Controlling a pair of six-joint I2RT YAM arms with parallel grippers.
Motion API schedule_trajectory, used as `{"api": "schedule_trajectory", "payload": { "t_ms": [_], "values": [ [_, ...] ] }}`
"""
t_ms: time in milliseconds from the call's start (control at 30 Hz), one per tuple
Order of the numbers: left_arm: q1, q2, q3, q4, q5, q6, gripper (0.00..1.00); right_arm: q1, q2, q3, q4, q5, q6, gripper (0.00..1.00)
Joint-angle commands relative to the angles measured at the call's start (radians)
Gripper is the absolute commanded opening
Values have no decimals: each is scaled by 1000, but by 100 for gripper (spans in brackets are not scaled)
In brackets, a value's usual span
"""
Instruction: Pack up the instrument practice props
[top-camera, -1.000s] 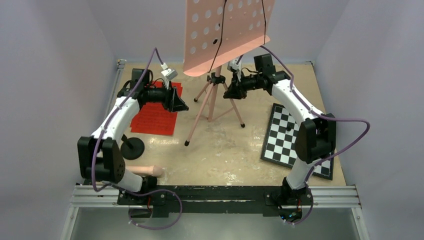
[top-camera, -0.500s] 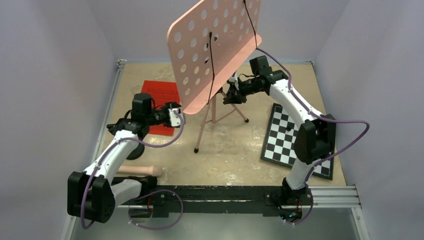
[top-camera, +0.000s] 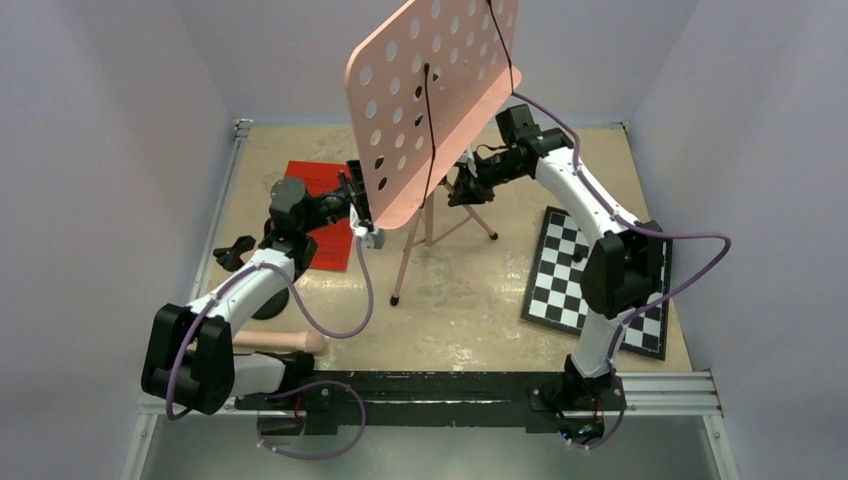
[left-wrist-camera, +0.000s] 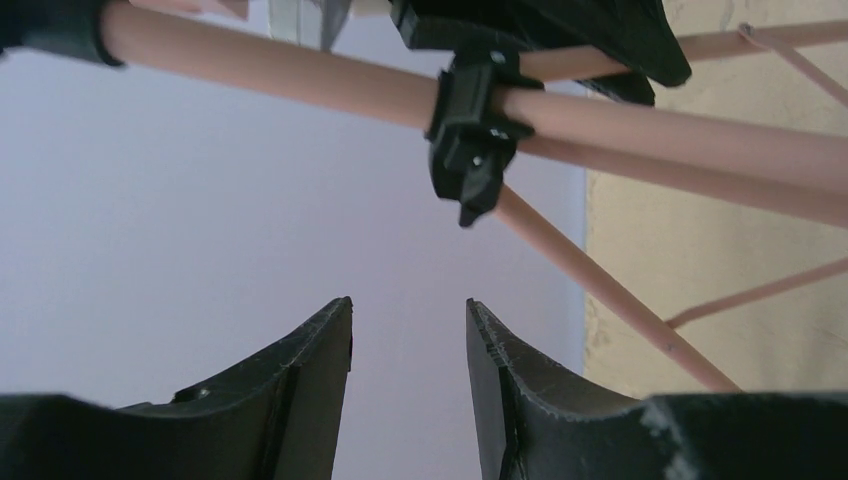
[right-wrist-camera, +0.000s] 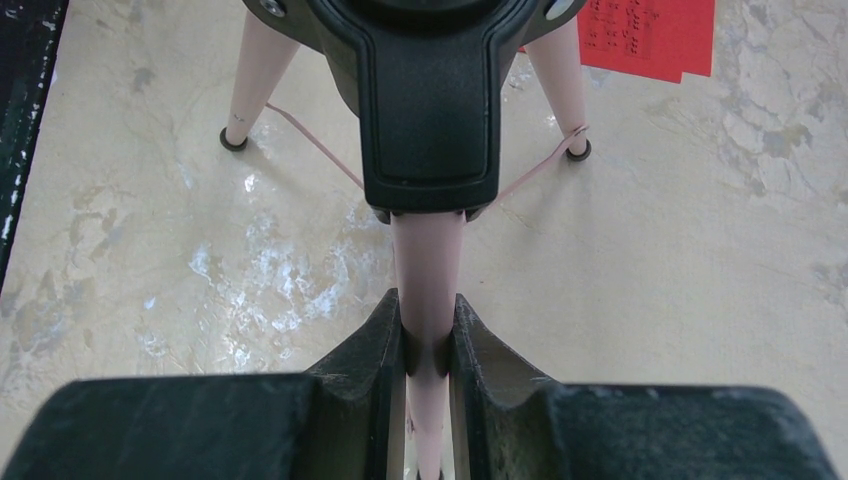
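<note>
The pink music stand's perforated desk (top-camera: 430, 100) leans to the left above its tripod legs (top-camera: 408, 255). My right gripper (top-camera: 462, 188) is shut on one of the stand's legs (right-wrist-camera: 428, 265) just below the black tripod hub (right-wrist-camera: 428, 100). By the desk's lower left edge my left gripper (top-camera: 360, 200) is open and empty. In the left wrist view the pole (left-wrist-camera: 300, 75) and its black clamp (left-wrist-camera: 475, 130) cross above that gripper (left-wrist-camera: 408, 312). Red sheet-music pages (top-camera: 322, 215) lie flat behind the left arm. The pink rod (top-camera: 285, 342) lies near the front left, a separate black stand's base (top-camera: 265, 305) half hidden.
A black-and-white checkerboard (top-camera: 590, 280) lies flat at the right, under the right arm. Pale grey walls close in the table on three sides. The stand's rubber feet (right-wrist-camera: 234, 140) rest on the beige tabletop (top-camera: 470, 300). Purple cables loop off both arms.
The left arm rose and turned its gripper at the stand's left side, its jaws narrowing a little. The desk tipped from facing front to leaning left. The right grip held.
</note>
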Motion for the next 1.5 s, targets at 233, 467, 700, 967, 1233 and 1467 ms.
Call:
{"api": "schedule_trajectory", "payload": {
  "t_ms": [233,467,700,967,1233,1467],
  "values": [
    [-83,-45,67,-123,135,178,45,-11,10,16,23,130,-45,0],
    [-89,7,95,-173,120,257,44,-10,7,15,25,126,-43,0],
    [-93,22,100,-196,141,283,43,-8,3,9,42,126,-21,0],
    [-119,65,117,-127,98,239,41,-2,2,7,49,127,-14,0],
    [-132,101,166,-117,-2,151,15,1,2,6,50,127,-11,0],
    [-125,43,322,-514,51,-116,0,1,0,1,58,130,-18,0]
  ]
}}
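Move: The clamp knob on the music stand's post lies about 6 cm to the left hand's right, roughly 1 cm back and 1 cm lower. Past it, the stand leg held by the right gripper is some 13 cm right, 4 cm back and 8 cm down; the near foot is 16 cm back, 1 cm right, 29 cm below. The red sheets lie level ahead, 20 cm left and 28 cm down. From the right hand, the knob is about 7 cm left, 3 cm ahead, 7 cm up. The half-open left hand goes rightward to the knob, about 5 cm in all: it swings back some 3 cm with a small rise while yawing clockwise about 10 degrees, then sinks roughly 3 cm and eases right and forward again until its fingers close and pinch the knob, the wrist just starting to roll about the fingers. The right hand stays still, keeping its pinch on the stand's leg just below the hub. ##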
